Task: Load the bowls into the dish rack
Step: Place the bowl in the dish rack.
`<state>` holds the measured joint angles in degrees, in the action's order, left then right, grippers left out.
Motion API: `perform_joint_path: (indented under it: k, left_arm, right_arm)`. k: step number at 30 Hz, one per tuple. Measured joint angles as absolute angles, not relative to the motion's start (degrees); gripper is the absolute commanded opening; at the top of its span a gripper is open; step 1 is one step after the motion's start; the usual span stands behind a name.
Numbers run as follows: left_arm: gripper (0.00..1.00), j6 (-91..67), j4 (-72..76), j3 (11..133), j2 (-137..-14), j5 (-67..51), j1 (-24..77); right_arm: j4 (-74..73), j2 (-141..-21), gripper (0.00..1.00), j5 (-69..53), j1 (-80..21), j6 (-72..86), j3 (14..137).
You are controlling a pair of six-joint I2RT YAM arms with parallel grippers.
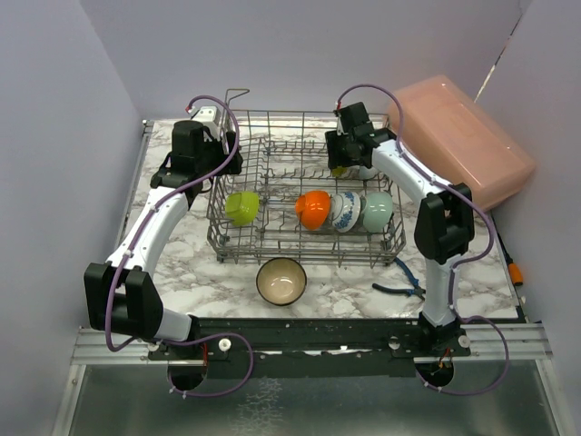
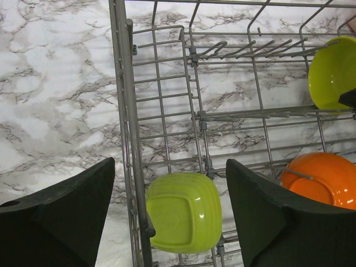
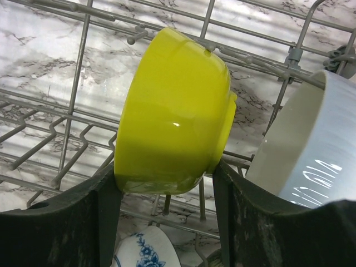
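The grey wire dish rack (image 1: 238, 247) stands mid-table. Along its front row stand a lime green bowl (image 1: 241, 207), an orange bowl (image 1: 314, 209), a blue-patterned bowl (image 1: 345, 212) and a mint green bowl (image 1: 378, 211). At the rack's back right, my right gripper (image 3: 165, 183) is shut on a yellow-green bowl (image 3: 172, 111) held on edge among the tines, with a white bowl (image 3: 311, 150) just to its right. My left gripper (image 2: 169, 222) hangs open over the rack's left wall, above the lime green bowl (image 2: 186, 211). A beige bowl (image 1: 280, 280) sits on the table before the rack.
A pink translucent box (image 1: 463, 141) leans at the back right. Blue-handled pliers (image 1: 399, 286) lie on the marble near the rack's front right corner. Purple walls close in the table on three sides.
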<state>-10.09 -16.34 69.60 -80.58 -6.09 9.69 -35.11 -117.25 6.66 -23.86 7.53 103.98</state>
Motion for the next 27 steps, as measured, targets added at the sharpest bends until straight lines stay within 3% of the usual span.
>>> perform_joint_path:
  k: [13,22,27]
  left_arm:
    - [0.82,-10.09,-16.34,69.6,-80.6,-6.22,9.69]
    - [0.82,-10.09,-16.32,69.6,-80.6,-6.2,9.69]
    - [0.83,-10.09,-16.34,69.6,-80.6,-6.2,9.69]
  right_arm:
    - [-35.29,-119.2,0.52,3.31,-22.37,8.54,105.14]
    - [-34.72,-118.67,0.89,1.41,-22.17,9.52,104.66]
    - [-33.61,-116.18,0.94,-0.38,-22.17,9.98,102.21]
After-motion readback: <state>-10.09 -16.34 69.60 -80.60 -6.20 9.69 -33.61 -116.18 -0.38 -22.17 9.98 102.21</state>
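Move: My right hand already holds the yellow bowl, tipped on its side. Its place in the rack's far tines is roughly 3 cm ahead of the fingers and 4 cm below. Slightly lower than the hand, the white bowl stands about 7 cm right and 1 cm ahead, the blue-flowered bowl 11 cm back and 2 cm right, the orange bowl 11 cm back and 6 cm left. From my left hand the yellow bowl lies about 28 cm right, 4 cm ahead and well below. I lower the yellow bowl about 1 cm more into the tines with my right hand and hold it there while the wrist starts to roll, edging slightly forward. Then I spread my fingers, the left one coming clear of the rim, and draw up and back about 1 cm each with a little leftward shift, the roll reaching some 5 to 10 degrees, left side rising. ##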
